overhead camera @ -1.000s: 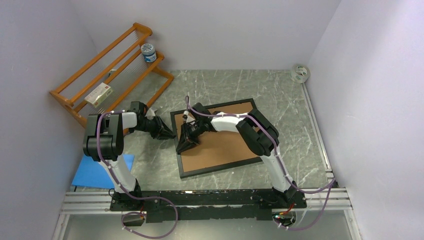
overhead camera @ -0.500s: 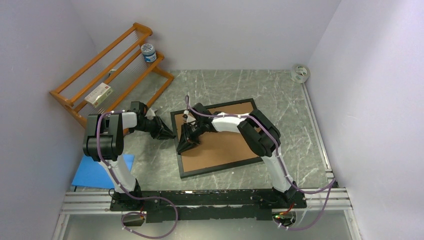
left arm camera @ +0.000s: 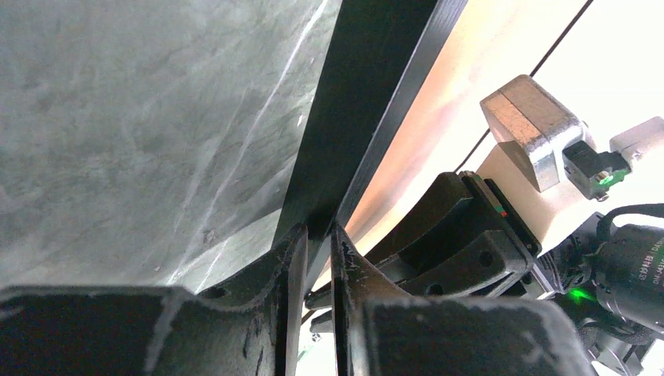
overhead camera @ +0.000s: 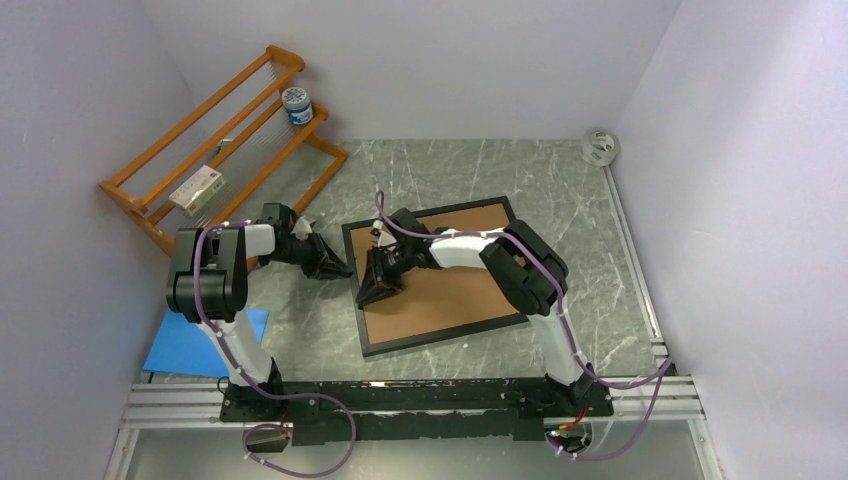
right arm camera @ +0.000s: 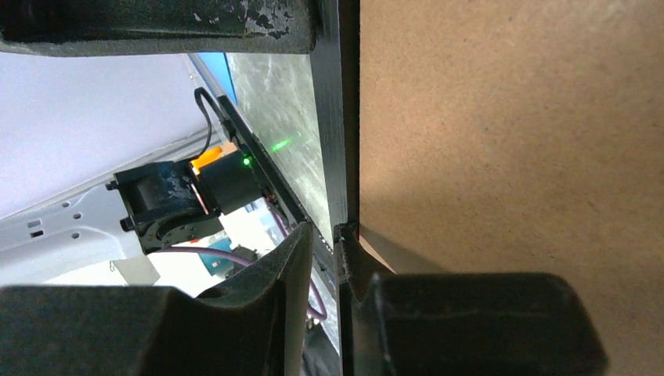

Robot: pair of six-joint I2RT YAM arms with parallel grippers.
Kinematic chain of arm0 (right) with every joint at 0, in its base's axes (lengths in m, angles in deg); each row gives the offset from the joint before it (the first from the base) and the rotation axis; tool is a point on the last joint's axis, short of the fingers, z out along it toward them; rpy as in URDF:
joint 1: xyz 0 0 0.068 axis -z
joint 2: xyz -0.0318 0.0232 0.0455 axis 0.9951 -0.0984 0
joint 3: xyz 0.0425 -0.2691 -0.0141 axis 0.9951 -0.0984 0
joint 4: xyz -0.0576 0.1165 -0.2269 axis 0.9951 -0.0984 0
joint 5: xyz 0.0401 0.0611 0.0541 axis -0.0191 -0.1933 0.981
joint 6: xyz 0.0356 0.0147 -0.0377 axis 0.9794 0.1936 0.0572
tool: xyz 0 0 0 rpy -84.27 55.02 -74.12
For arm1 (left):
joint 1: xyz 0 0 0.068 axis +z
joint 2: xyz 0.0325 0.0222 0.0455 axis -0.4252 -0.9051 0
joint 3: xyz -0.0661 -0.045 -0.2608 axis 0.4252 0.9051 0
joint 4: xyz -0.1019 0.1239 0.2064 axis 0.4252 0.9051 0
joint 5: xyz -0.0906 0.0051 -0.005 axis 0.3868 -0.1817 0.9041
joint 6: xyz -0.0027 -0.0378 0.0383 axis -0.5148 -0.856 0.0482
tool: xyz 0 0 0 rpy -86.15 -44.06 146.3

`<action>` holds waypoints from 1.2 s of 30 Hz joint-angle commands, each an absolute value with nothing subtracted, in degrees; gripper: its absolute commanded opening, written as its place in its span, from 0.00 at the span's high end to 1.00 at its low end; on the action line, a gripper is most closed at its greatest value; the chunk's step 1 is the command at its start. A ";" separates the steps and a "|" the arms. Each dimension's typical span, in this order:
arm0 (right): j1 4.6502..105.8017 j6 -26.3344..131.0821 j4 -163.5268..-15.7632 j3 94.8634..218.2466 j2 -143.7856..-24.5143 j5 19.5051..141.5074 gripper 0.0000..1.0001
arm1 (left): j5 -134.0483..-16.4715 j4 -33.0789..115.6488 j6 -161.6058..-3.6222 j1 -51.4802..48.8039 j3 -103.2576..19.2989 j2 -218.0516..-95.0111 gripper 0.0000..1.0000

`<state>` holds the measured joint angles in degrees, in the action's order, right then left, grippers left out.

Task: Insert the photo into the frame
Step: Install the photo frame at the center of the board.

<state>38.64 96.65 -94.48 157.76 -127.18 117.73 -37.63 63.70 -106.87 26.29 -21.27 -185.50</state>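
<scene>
The black frame (overhead camera: 445,335) lies flat on the grey table, its opening filled by a brown backing board (overhead camera: 450,285). The photo is hidden. My left gripper (overhead camera: 340,268) meets the frame's left rail near the far-left corner. In the left wrist view its jaws (left arm camera: 317,235) stand narrowly apart, shut on the black rail (left arm camera: 352,94). My right gripper (overhead camera: 368,297) sits lower on the same rail. In the right wrist view it (right arm camera: 325,235) straddles the rail (right arm camera: 335,117), one finger on the board (right arm camera: 509,141) side and one outside.
An orange wooden rack (overhead camera: 215,140) leans at the back left with a small jar (overhead camera: 297,104) and a flat box (overhead camera: 197,187) on it. A blue sheet (overhead camera: 195,345) lies by the left arm's base. A tape roll (overhead camera: 600,146) sits in the far-right corner. Walls close in on three sides.
The right gripper and the frame have shifted slightly to the right together. The left arm has stayed where it was.
</scene>
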 commanded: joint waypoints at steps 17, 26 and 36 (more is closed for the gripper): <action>41.94 83.61 -115.29 154.92 -130.53 90.49 0.77 | -47.88 70.70 -104.88 25.60 -22.05 -186.86 0.79; 43.09 81.02 -116.24 159.05 -116.95 84.26 0.72 | -44.04 68.71 -105.13 25.60 -22.79 -185.17 0.66; 58.78 76.18 -122.57 160.56 -101.38 70.46 0.47 | -39.78 67.15 -106.45 25.60 -25.05 -183.55 0.48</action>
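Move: From the right hand, the photo frame's far bar has its middle about 17 cm ahead and 13 cm to the right. Its left bar is right at the fingertips, middle some 2 cm ahead and 1 cm left; the brown backing board's middle lies about 6 cm ahead and 16 cm right. For the left hand, by the same left bar farther out, that bar's middle is roughly 3 cm back, and the far bar's 12 cm ahead and 15 cm right. All lie about 1 cm below the hands. Easing off the left bar's inner edge, the right fingertips first creep about 2 cm right and forward and slightly down, then sweep fast across the board towards the far bar, for some 20 cm in all, rising 6 cm at the end. Its fingers open and swing clockwise, pointing more steeply down. The left hand stays by the left bar and spreads its fingers late. ##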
